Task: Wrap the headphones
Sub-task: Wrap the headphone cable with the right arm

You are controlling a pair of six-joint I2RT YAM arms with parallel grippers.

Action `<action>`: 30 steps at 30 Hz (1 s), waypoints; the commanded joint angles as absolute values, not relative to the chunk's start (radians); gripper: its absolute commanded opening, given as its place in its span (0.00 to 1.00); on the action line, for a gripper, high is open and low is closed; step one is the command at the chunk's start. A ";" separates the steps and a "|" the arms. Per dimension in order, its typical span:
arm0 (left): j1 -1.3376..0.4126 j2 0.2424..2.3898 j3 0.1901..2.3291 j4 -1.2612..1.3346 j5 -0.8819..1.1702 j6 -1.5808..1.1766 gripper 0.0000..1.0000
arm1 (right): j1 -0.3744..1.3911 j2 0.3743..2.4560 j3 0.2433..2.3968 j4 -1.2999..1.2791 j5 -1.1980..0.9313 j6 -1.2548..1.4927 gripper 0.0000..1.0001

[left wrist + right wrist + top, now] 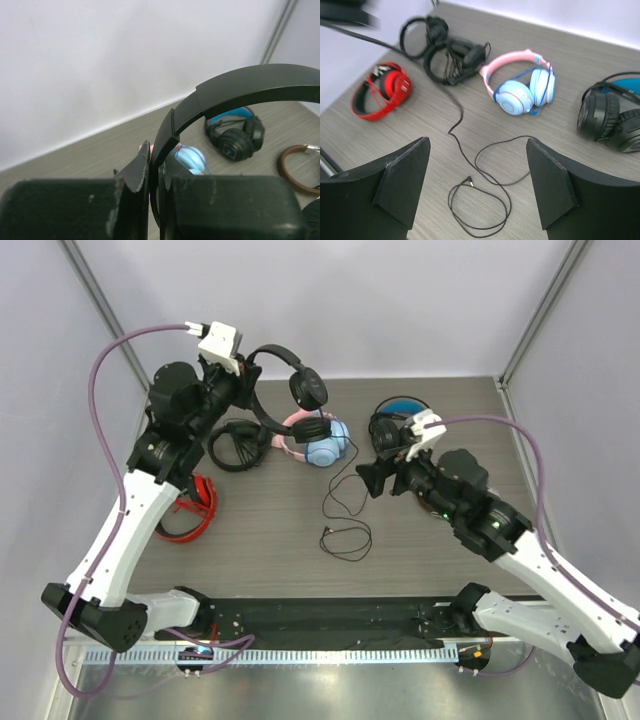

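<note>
The headphones (300, 390), slim and all black, hang above the back of the table. My left gripper (243, 368) is shut on their thin headband (240, 87), which runs up between the jaws of that gripper (155, 165) in the left wrist view. Their long thin cable (345, 502) drops to the table and ends in loose loops (485, 205) with the plug (468, 181) lying free. My right gripper (375, 480) hovers over those loops, open, fingers (405, 175) wide apart, nothing between them (477, 175).
Other pairs lie on the table: pink-and-blue (320, 445) under the lifted pair, black (235, 445) at back left, red (195, 508) by the left arm, and a bulky black pair with blue lining (395, 425) beside my right gripper.
</note>
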State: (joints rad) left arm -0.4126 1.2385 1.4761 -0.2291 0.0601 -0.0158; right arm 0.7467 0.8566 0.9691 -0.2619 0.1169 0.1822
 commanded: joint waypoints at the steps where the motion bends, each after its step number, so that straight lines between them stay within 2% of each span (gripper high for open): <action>1: -0.419 1.252 1.603 -0.243 0.169 -0.003 0.00 | 0.750 0.922 0.933 -0.131 0.110 0.137 0.84; 4: -0.419 1.288 1.658 -0.329 0.201 -0.003 0.00 | 0.750 0.933 0.931 -0.068 0.095 0.124 0.84; 16: -0.420 1.342 1.783 -0.483 0.075 -0.216 0.00 | 0.750 1.000 0.954 -0.005 -0.020 0.164 0.84; 22: -0.428 1.309 1.755 -0.468 0.006 -0.253 0.00 | 0.750 1.020 0.865 0.236 -0.022 0.293 0.81; 24: -0.430 1.304 1.755 -0.475 -0.029 -0.277 0.00 | 0.750 1.040 0.861 0.258 -0.006 0.331 0.72; 25: -0.430 1.304 1.758 -0.480 -0.037 -0.291 0.00 | 0.750 1.058 0.858 0.282 -0.005 0.340 0.64; 26: -0.430 1.307 1.762 -0.488 -0.043 -0.301 0.00 | 0.750 1.068 0.856 0.294 -0.005 0.345 0.45; 28: -0.430 1.318 1.781 -0.529 -0.037 -0.311 0.00 | 0.750 1.087 0.857 0.317 0.036 0.345 0.30; 29: -0.430 1.319 1.789 -0.538 -0.023 -0.311 0.00 | 0.750 1.104 0.861 0.321 0.043 0.339 0.17; 30: -0.430 1.316 1.786 -0.541 -0.018 -0.314 0.00 | 0.750 1.112 0.867 0.322 0.054 0.322 0.13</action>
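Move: The hanging headphone cable that my open right hand will catch lies roughly 7 cm to its left, 4 cm ahead and 2 cm lower. The lower earcup sits some 12 cm left, 8 cm ahead and 6 cm above that hand; on the table, about 30 cm down, are the cable coil (3 ahead, 6 left) and the light-blue headphones (22 ahead, 11 left). From my left hand, the catching point is about 16 cm right, 10 back and 13 below. With my right fingers open I dip forward about 4 cm, ease back up a little, then sweep left to the hanging cable, roughly 7 cm in all, rolling the left side up some 10 degrees and shutting the fingertips on the strand. My left hand keeps its pinch on the headband, bobs up and back down about 3.5 cm, and tips the headphones some 15 degrees down. ##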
